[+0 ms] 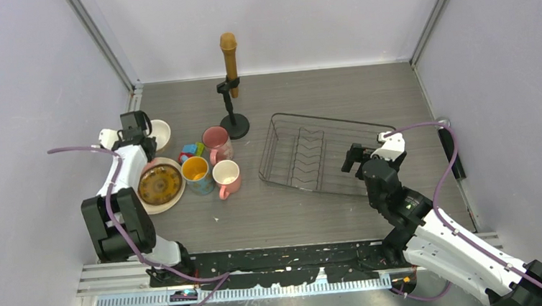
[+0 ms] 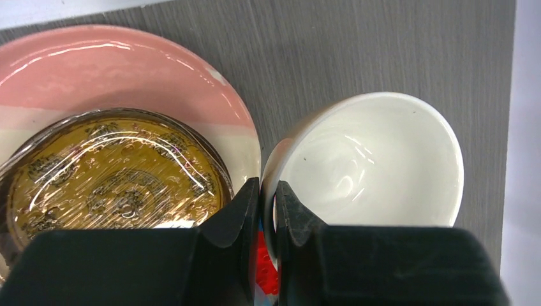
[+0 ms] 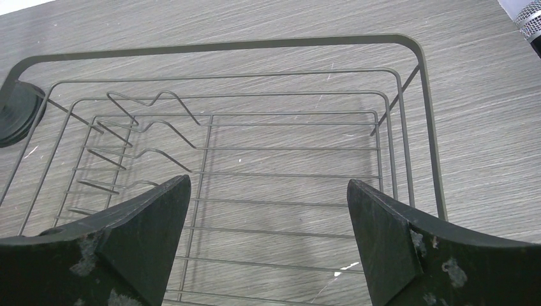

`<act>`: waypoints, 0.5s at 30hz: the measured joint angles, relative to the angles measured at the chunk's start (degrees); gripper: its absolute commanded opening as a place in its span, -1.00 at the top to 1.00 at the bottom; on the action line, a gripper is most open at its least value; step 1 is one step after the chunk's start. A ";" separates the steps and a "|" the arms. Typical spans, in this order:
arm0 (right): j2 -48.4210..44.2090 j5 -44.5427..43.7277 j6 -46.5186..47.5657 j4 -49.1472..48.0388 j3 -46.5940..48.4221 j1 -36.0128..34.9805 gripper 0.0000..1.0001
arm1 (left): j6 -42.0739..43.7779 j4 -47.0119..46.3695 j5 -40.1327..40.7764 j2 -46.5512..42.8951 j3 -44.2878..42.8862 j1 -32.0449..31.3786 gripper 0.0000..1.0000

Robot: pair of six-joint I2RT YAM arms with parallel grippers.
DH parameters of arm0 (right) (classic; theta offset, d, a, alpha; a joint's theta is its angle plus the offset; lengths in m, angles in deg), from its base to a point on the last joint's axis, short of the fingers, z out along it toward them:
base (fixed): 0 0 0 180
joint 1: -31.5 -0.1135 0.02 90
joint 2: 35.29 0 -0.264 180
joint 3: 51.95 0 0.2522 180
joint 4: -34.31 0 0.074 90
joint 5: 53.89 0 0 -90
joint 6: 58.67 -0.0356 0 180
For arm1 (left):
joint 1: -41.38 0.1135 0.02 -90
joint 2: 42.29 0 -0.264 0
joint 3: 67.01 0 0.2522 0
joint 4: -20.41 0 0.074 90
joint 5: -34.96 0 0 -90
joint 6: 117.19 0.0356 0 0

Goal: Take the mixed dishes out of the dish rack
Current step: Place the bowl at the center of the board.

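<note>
My left gripper (image 2: 268,204) is shut on the rim of a cream bowl (image 2: 370,159), one finger inside and one outside. The bowl (image 1: 160,134) is at the table's far left, just beyond a large pink-and-cream plate (image 2: 127,70). A small yellow patterned plate (image 1: 159,184) lies on that large plate. A pink mug (image 1: 216,140), a mug with yellow inside (image 1: 195,171) and another pink mug (image 1: 226,175) stand together to the right of the plates. The dish rack (image 1: 331,120) holds no dishes. My right gripper (image 3: 268,185) hovers open over the rack's near right part, nothing between its fingers.
A black round-based microphone stand (image 1: 231,84) rises at the back, between the mugs and the rack. Small colourful toy blocks (image 1: 192,150) lie among the mugs, and a red one (image 2: 265,261) shows under my left fingers. Enclosure walls close both sides and the back.
</note>
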 measured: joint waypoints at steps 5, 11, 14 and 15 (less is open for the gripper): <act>0.00 0.00 0.02 -0.39 0.00 0.00 -1.00 | -2.86 -1.75 0.28 2.49 1.31 0.00 1.00; 0.00 0.02 0.04 -0.39 0.00 0.00 -1.00 | -5.09 -3.85 0.22 7.10 1.27 0.00 1.00; 0.00 0.02 0.07 -0.44 0.00 0.00 -1.00 | -5.62 -4.11 0.20 8.74 1.27 0.00 1.00; 0.02 0.02 0.07 -0.55 0.00 0.00 -1.00 | -5.73 -4.20 0.17 9.07 1.27 0.00 1.00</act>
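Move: The bowl hangs from the left fingers by its near rim; the clear table spot it is going to lies about 5 cm ahead of the left hand, 2 cm to its right and roughly 11 cm below. The plate stack sits some 5 cm back and 2 cm left, the toy blocks about 3 cm ahead and 8 cm right, the blue mug roughly 4 cm back and 9 cm right. From the idle right hand the spot is about 14 cm ahead and 50 cm left. The bowl, still pinched by its near rim, is lowered almost straight down by the left hand, about 5.5 cm at a steady pace and with only some 1 cm of forward drift, towards the bare table just beyond the plate stack. The fingers keep their hold and the wrist turns barely 5 degrees. ##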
